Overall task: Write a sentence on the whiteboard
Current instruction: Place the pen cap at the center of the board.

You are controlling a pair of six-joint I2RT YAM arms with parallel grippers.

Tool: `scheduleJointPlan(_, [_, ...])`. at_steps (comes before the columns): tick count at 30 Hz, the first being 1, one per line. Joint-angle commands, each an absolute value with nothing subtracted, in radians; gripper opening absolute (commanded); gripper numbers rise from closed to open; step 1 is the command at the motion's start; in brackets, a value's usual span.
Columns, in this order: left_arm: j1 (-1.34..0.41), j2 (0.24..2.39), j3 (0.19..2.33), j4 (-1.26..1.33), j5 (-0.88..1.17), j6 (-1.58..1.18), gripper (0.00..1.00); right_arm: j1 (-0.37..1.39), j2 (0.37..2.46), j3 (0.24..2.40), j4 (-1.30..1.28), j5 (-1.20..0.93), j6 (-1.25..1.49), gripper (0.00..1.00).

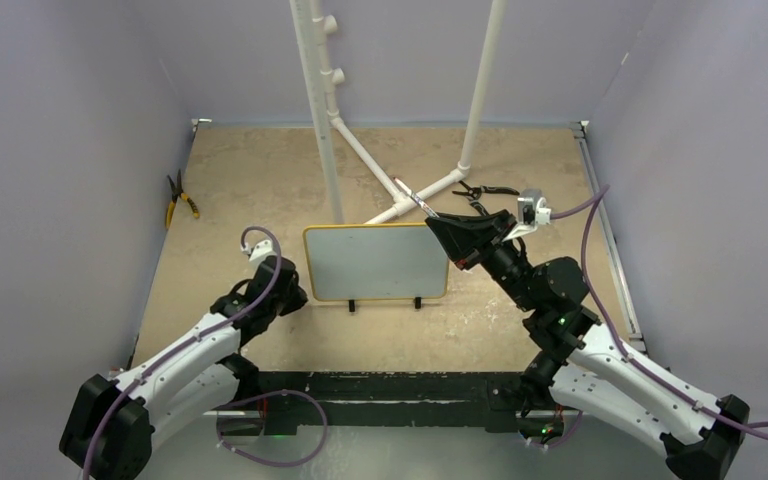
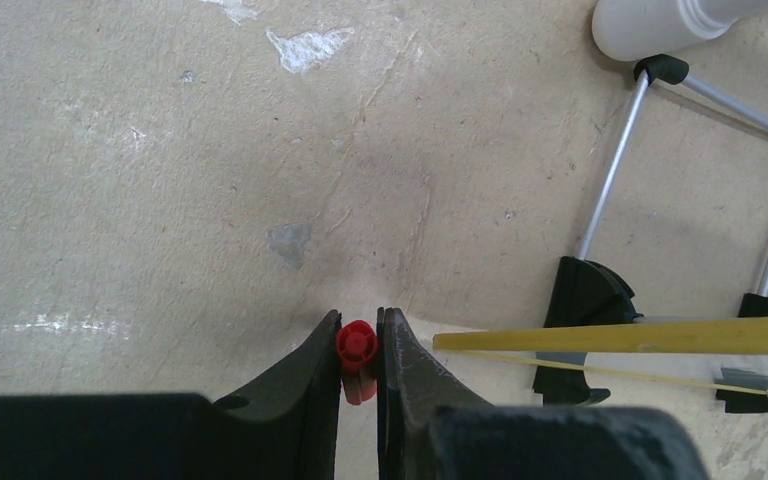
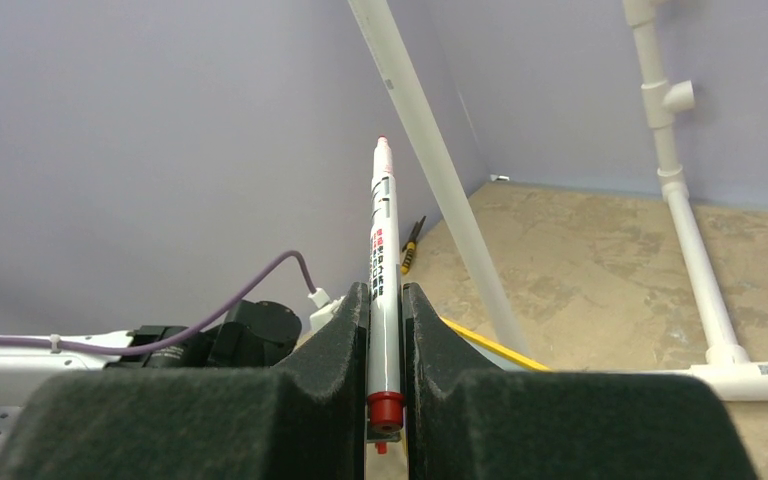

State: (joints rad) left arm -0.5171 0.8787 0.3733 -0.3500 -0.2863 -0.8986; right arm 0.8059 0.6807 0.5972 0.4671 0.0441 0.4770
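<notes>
The whiteboard (image 1: 375, 262) stands upright on two black feet at mid table, its yellow-framed face blank white; no sentence shows on it. My left gripper (image 1: 288, 292) sits low by the board's left edge, shut on a red marker cap (image 2: 357, 345). In the left wrist view the gripper (image 2: 360, 322) points at the bare table, with the board's yellow edge (image 2: 620, 337) to its right. My right gripper (image 1: 442, 226) hovers over the board's top right corner, shut on the white marker (image 3: 384, 240), whose red tip points up and away. In the top view the marker (image 1: 411, 196) sticks out toward the back.
A white PVC pipe frame (image 1: 325, 100) rises behind the board, with a floor branch (image 1: 430, 188). Yellow-handled pliers (image 1: 180, 200) lie at the far left. A black-handled tool (image 1: 487, 189) lies behind my right gripper. The board's black foot (image 2: 585, 292) and metal stand rods (image 2: 610, 170) stand close right of my left gripper.
</notes>
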Motion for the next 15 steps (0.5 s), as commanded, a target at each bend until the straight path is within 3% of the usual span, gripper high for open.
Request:
scheduleJointPlan(1, [-0.514,0.846,0.355,-0.316,-0.278,-0.909,0.15,0.804,0.689,0.598,0.487,0.067,0.456,0.00])
scheduleJointPlan(15, [-0.514,0.776,0.403,-0.387,-0.297,-0.915,0.53,0.804,0.711,0.597,0.482,0.047,0.470,0.00])
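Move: The left hand still holds the red pen cap low over the table, just off the whiteboard's lower left corner; the spot for the pen cap is about 4 cm below and 1 cm back. From this hand the whiteboard's middle lies about 14 cm right, 3 cm ahead and 5 cm higher, and its near black foot 9 cm right, 1 cm ahead, 3 cm lower. From the raised right hand the spot is about 24 cm left, level fore and aft, and 37 cm below. The left hand stays beside the whiteboard's lower left corner, fingers still slanting forward and down, and spreads them from nearly shut to about half open, letting go of the red pen cap on the bare table rather than over the board. With the fingers still opening, it begins to lift straight up, by only about 1 cm, away from the tabletop, with hardly any turn of the wrist. ##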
